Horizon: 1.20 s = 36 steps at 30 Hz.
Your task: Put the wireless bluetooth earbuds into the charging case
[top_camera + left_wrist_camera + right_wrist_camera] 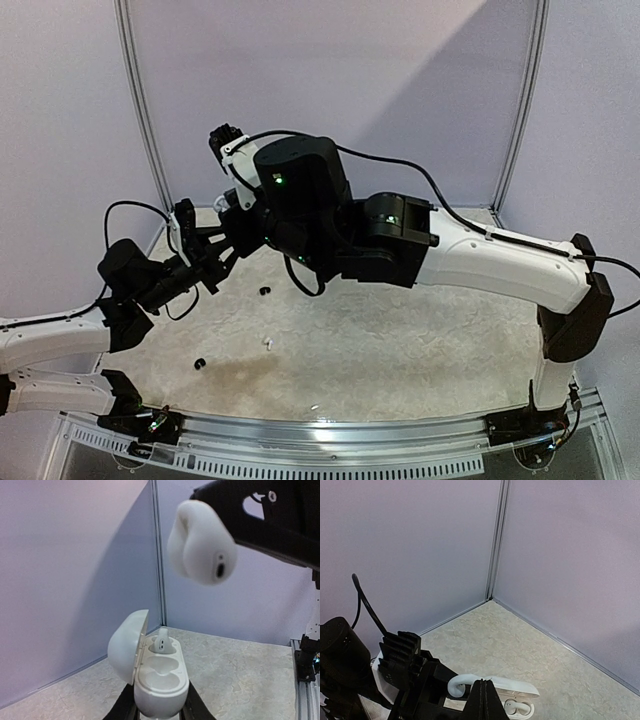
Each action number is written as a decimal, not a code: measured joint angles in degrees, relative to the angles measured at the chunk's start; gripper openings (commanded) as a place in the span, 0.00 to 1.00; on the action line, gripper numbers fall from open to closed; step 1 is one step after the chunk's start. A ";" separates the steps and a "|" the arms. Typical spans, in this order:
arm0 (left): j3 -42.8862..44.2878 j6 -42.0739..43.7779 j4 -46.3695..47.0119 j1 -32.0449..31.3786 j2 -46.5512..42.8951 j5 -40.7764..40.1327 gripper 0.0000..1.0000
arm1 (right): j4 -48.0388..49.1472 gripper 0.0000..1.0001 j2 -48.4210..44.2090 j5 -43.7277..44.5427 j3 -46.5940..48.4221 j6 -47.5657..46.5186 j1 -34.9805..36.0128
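Note:
My left gripper (155,707) is shut on the base of a white charging case (159,687), which stands upright with its lid (127,645) swung open to the left. One white earbud (163,641) sits in the far slot; the near slot is empty. Above the case hangs a second white earbud (202,547), pinched by my right gripper (484,686), whose black fingers (265,522) reach in from the upper right. The right wrist view shows this held earbud (456,686) beside the shut fingertips, with the case lid (517,685) just to the right. In the top view the right wrist (300,195) covers the case.
Loose on the mottled table (400,340) lie a black earbud (264,291), a white earbud (267,343), another black earbud (200,363) and a white one (315,407) near the front rail. Lilac walls meet in a corner (492,597) behind the case.

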 measured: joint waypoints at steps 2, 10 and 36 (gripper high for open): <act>0.00 -0.02 0.02 0.00 -0.28 -0.02 0.00 | 0.48 0.00 0.00 0.52 0.00 -0.96 0.00; 0.00 0.00 0.11 0.00 -0.50 0.02 0.00 | 1.46 0.00 0.13 1.86 -1.64 -3.19 0.00; 0.00 -0.02 -0.66 0.00 -0.92 0.11 0.00 | 0.20 0.00 1.55 3.93 -4.50 -3.28 -0.96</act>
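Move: The right hand, already holding an earbud, is above the open charging case, whose middle lies about 2 cm ahead, level sideways and 7 cm below. The earbud already in the case is some 3 cm ahead, 2 cm right and 6 cm below; the raised lid is about 3 cm ahead, 1 cm left and 5 cm below. The left hand grips the case, its middle roughly 1 cm ahead, 2 cm right and 1 cm above. The right hand lowers its pinched earbud about 5 cm, easing forward, into the steadily held case's empty well. ##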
